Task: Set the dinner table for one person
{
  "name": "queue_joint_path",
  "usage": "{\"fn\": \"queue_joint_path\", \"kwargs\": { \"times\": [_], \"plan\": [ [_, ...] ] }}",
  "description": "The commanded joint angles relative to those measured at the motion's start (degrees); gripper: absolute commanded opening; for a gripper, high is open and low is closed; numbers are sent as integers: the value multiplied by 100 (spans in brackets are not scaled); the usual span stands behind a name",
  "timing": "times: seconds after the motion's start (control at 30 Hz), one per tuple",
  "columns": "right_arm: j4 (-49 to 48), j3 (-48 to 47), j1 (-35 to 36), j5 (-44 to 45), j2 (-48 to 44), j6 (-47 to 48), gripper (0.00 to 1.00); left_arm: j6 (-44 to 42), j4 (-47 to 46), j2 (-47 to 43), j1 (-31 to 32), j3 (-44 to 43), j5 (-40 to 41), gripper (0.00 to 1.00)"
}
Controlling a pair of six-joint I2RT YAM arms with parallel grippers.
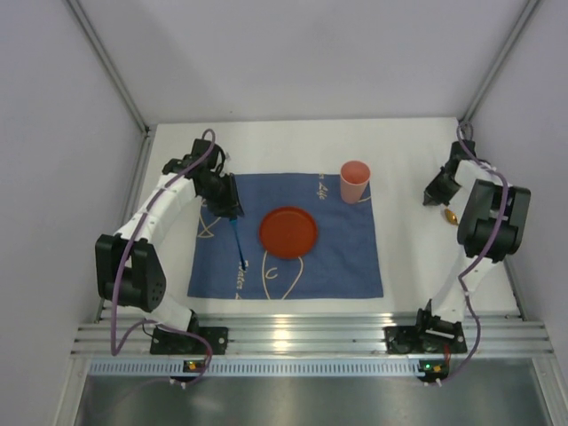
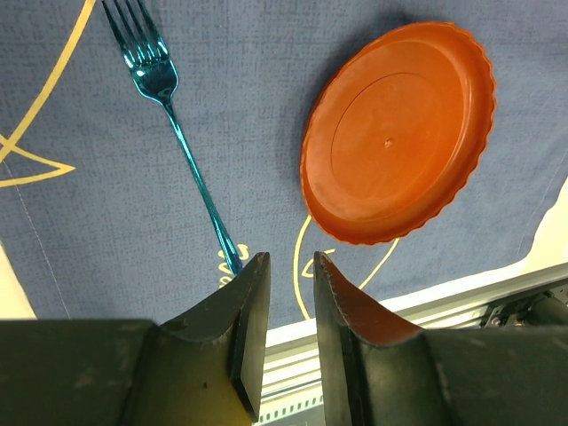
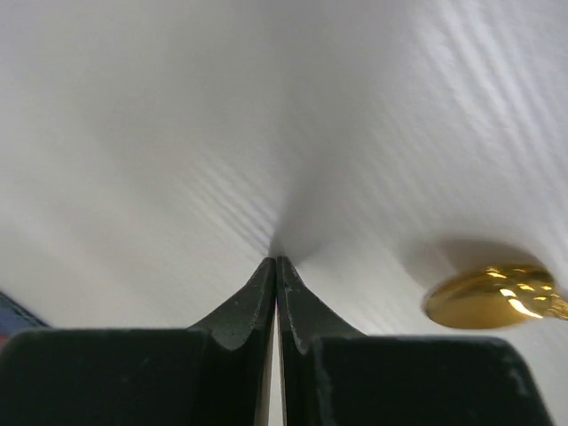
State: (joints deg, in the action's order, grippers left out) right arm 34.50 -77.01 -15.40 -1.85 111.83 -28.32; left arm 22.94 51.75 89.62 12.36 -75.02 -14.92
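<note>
The white dinner table carries a blue cloth. On the cloth lie an orange plate, a pink cup and a teal fork. My left gripper hovers over the fork's handle end, jaws a narrow gap apart with nothing between them; the handle tip lies just outside the left finger. A gold spoon rests on the bare table at the right. My right gripper is shut on nothing, tips at the tabletop left of the spoon's bowl.
A slotted aluminium rail runs along the near edge by both arm bases. Grey walls enclose the table at the left, back and right. The cloth has pale yellow line drawings.
</note>
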Motion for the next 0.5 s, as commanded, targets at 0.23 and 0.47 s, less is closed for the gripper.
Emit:
{"fn": "queue_joint_path", "kwargs": {
  "times": [0.23,0.47],
  "plan": [
    [459,-1112,371,-1036,-29,159,33,422,-191,-191,232,163,217,31],
    [1084,-1448,170,-185,-690,318,100,650,-717,-340,328,743,51,31]
  ]
}}
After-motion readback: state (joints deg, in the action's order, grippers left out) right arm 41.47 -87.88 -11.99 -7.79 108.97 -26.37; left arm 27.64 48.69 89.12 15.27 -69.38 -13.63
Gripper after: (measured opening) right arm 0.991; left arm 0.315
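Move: Behind and to the right of the empty right hand lies the spoon, its middle about 6 cm back and 10 cm right, practically at fingertip height on the bare table. The cup stands about 22 cm to this hand's left and 2 cm farther out; the plate is some 42 cm left and 9 cm back. From the left hand, the spoon lies about 65 cm right, 3 cm ahead and 13 cm below. Overshooting the spoon, the right hand first sweeps about 5 cm forward and left, low over the bare table, with shut, empty fingers. It then climbs some 7 cm, opening them wide, while the wrist tips the fingertips slightly forward. Meanwhile the empty, part-open left hand sinks about 2.5 cm and draws back a little above the mat. ##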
